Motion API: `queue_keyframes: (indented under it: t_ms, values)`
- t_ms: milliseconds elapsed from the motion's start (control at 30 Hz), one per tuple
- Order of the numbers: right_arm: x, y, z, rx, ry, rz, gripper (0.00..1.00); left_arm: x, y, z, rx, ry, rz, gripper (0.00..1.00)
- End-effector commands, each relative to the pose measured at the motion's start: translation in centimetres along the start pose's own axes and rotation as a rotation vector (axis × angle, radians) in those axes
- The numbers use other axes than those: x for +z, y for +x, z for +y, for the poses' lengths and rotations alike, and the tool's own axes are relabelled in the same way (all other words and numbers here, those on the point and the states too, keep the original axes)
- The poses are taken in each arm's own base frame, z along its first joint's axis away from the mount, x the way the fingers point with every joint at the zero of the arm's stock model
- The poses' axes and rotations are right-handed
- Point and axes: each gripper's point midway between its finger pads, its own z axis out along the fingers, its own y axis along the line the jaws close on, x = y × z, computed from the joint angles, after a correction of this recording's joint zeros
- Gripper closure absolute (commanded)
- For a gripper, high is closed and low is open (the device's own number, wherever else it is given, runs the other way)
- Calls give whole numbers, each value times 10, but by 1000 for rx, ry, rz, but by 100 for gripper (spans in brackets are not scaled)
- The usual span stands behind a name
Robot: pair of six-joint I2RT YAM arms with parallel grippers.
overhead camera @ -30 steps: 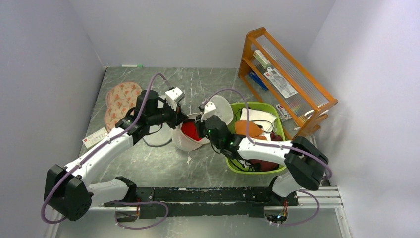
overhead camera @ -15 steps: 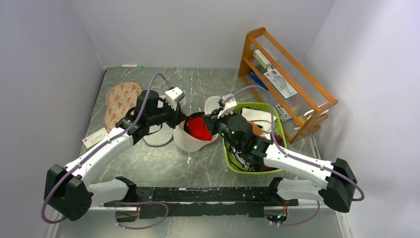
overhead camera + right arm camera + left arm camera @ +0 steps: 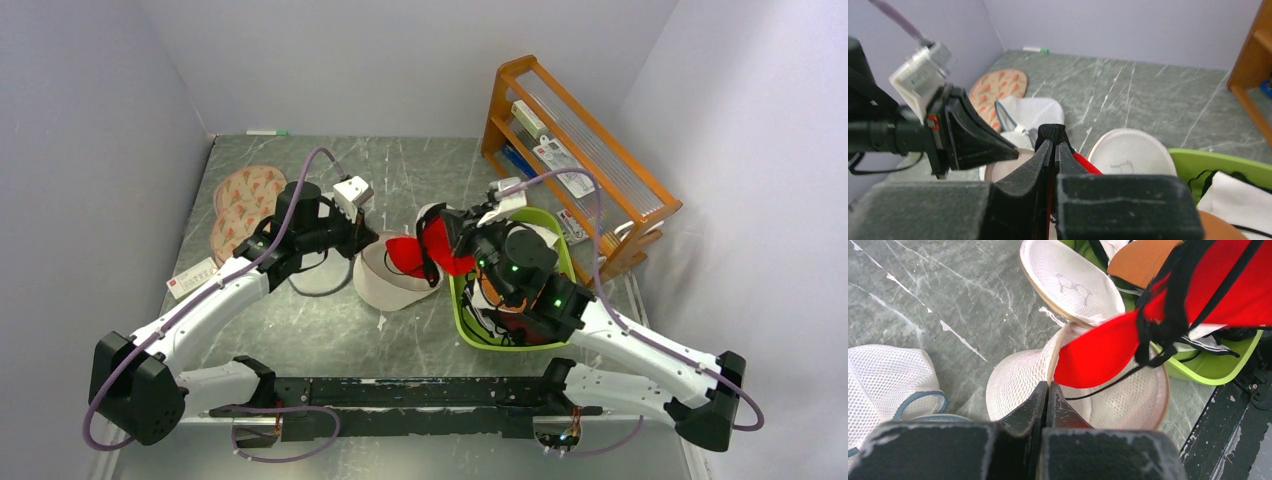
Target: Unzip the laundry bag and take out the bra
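The laundry bag [image 3: 392, 288] lies open like a clamshell, its lid [image 3: 1073, 282] tipped back with a small dark mark on it. My left gripper [image 3: 358, 243] is shut on the back-left rim of the lower half [image 3: 1015, 385]. The bright red bra [image 3: 428, 248] with black straps hangs above the bag's right side, stretched toward the green basket [image 3: 463, 312]. My right gripper [image 3: 1053, 136] is shut on the bra [image 3: 1083, 162] at its black strap. Part of one red cup [image 3: 1098, 347] still overlaps the open half.
The green basket [image 3: 1220, 367] holds white, orange and dark clothes. A white mesh bag [image 3: 320, 275] and a pink patterned bag [image 3: 240, 205] lie to the left. A wooden rack [image 3: 575, 150] stands at the back right. A small card [image 3: 192, 278] sits near the left wall.
My right gripper has moved right and up toward the basket, drawing the red bra out of the open bag. The left gripper has stayed on the bag's rim.
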Motion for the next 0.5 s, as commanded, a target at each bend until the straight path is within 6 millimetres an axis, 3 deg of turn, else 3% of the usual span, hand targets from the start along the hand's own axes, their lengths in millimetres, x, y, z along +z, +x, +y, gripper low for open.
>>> queue_keyframes:
  t_ms: [0,200,367,467]
  values:
    - [-10,-49,-13,-9,67,-103,98,0,-18,-6,28,30,-27,93]
    - [-27,-89,-19,-16,85,-178,99,-1,-18,-4,31,12,-28,93]
    - [-56,-123,-31,-1,101,-237,99,-2,-19,-3,29,6,-27,93]
    - [-74,-132,-46,2,143,-243,99,-2,-18,-1,24,-4,-25,93]
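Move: Below and to the right of the right hand, which already pinches the red bra by its black band, lies the green basin: roughly 12 cm right, 2 cm farther out, 26 cm down. The laundry bag stands about 11 cm to this hand's left, 3 cm ahead and 24 cm down, its open lid some 9 cm ahead, 2 cm left and 22 cm down. From the left hand, the basin is about 25 cm right, level in reach, 15 cm lower. Lifting the held bra away from the laundry bag, the right hand climbs about 10 cm and swings some 6 cm to the right, easing slightly back late on. Its fingers stay shut on the black band and tip up about 10 degrees while turning a little clockwise. The left hand stays put and keeps pinching the bag's rim. ##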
